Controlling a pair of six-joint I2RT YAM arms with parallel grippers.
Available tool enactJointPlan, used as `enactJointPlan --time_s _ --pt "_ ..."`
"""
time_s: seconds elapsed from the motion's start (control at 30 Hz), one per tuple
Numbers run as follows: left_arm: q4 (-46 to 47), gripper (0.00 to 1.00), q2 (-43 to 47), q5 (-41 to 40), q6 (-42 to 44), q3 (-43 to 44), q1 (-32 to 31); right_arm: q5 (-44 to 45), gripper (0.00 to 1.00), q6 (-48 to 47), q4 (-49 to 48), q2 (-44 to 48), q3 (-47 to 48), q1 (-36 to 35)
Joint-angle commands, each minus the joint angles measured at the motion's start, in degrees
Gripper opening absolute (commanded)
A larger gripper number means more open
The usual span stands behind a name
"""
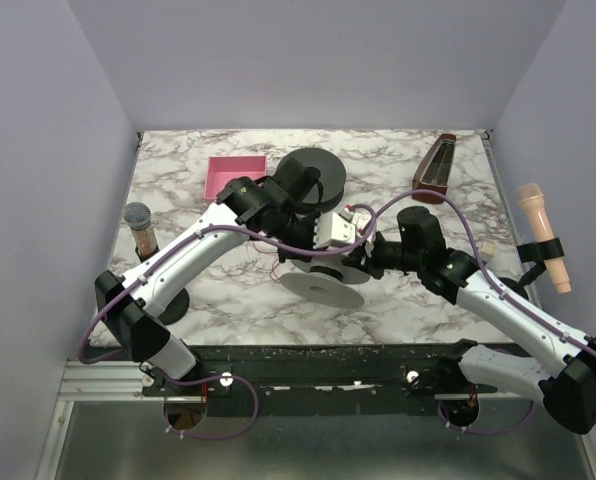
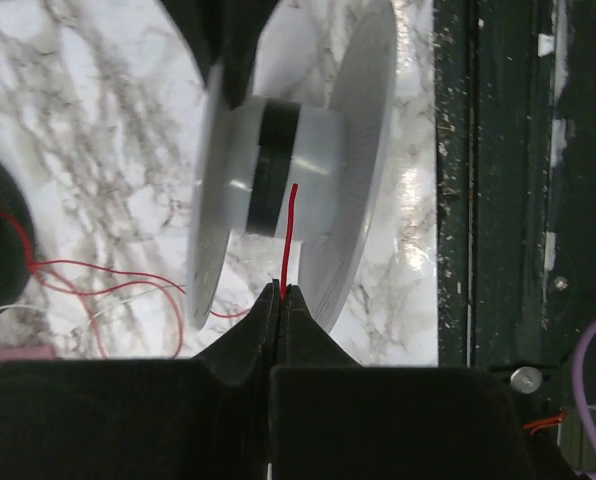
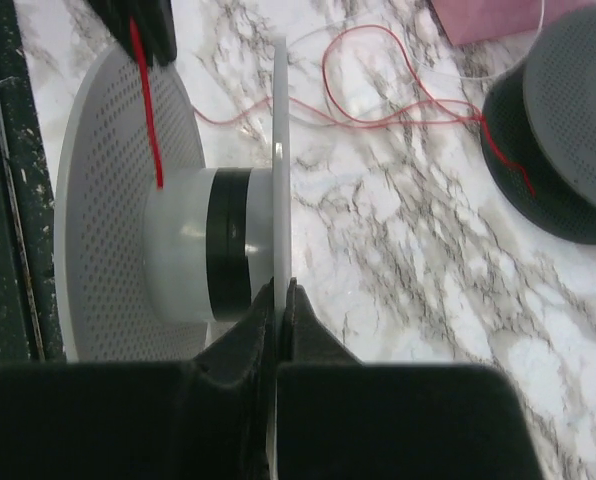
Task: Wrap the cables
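Note:
A white spool (image 1: pixel 323 285) lies on its side at the middle of the marble table, with a black band round its core (image 2: pixel 323 185). My left gripper (image 2: pixel 281 290) is shut on the thin red cable (image 2: pixel 290 230), whose short end reaches the core between the two flanges. More of the cable trails in loose loops (image 2: pixel 78 275) toward the black spool (image 3: pixel 578 130). The right gripper (image 3: pixel 286 285) is shut on the rim of the white spool's flange (image 3: pixel 280 150). In the right wrist view the cable (image 3: pixel 148 120) hangs from the left gripper's fingers (image 3: pixel 143 25) across the far flange.
A black spool (image 1: pixel 313 175) and a pink tray (image 1: pixel 236 175) stand behind the arms. A metronome (image 1: pixel 436 170) is at the back right. Microphones stand at the left edge (image 1: pixel 138 225) and the right edge (image 1: pixel 543 235). The table's dark front rail (image 2: pixel 498 200) runs close by.

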State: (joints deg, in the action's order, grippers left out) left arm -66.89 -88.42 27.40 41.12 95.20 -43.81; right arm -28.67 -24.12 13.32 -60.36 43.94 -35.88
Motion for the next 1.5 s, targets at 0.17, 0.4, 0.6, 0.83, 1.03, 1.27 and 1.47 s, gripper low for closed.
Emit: enactJointPlan --time_s 0.17,0.4,0.6,0.83,1.03,1.27,1.47 --pt "9.8 0.0 1.2 -5.9 -4.4 -7.4 -2.4 -13.3 0.01 -5.2 -5.0 -1.9 0.0 -0.2" --pt "16.4 0.0 1.1 -4.5 -9.8 -12.9 -0.8 -15.4 0.03 -6.0 -5.2 -4.3 1.2 -0.2" --pt "27.5 0.0 3.1 -0.3 -21.8 -21.3 2.8 -15.9 0.11 -3.8 -8.7 -2.5 -1.4 0.0" --pt "36.7 0.0 4.0 2.6 -21.4 -27.8 6.5 -16.9 0.13 -2.2 -10.8 -3.0 -2.9 0.7" --pt "39.9 0.0 5.0 6.4 -19.9 -29.8 6.0 -18.1 0.16 -2.3 -11.4 -4.4 -2.0 1.1" --pt "38.5 0.0 5.0 9.8 -17.9 -27.0 5.0 -18.4 0.3 -1.7 -12.8 -5.0 -1.8 1.1" --pt "39.6 0.0 3.9 8.4 -19.1 -26.5 4.8 -19.4 0.46 -0.1 -12.7 -4.7 -1.8 1.4"
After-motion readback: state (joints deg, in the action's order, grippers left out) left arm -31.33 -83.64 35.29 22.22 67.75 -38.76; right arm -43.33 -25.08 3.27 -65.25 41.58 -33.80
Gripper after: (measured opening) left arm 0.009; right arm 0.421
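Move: The grey spool stands on its rim with its core about 11 cm below the left hand, 4 cm to its right and 1 cm back. From the right hand, already shut on the far flange's edge, the core lies some 4 cm left, 3 cm back and 5 cm lower. The black spool sits about 21 cm ahead of the left hand and 2 cm left, and the pink box roughly 21 cm ahead and 20 cm left, both near 19 cm below. The red cable's end, still pinched in the left fingers, is carried about 9 cm down between the spool's flanges beside the core, the wrist turning some 20 degrees counter-clockwise; then the left hand eases up 2–3 cm while drifting right. The right hand creeps about 2.5 cm left and opens its fingers partway, staying astride the far flange's edge. ##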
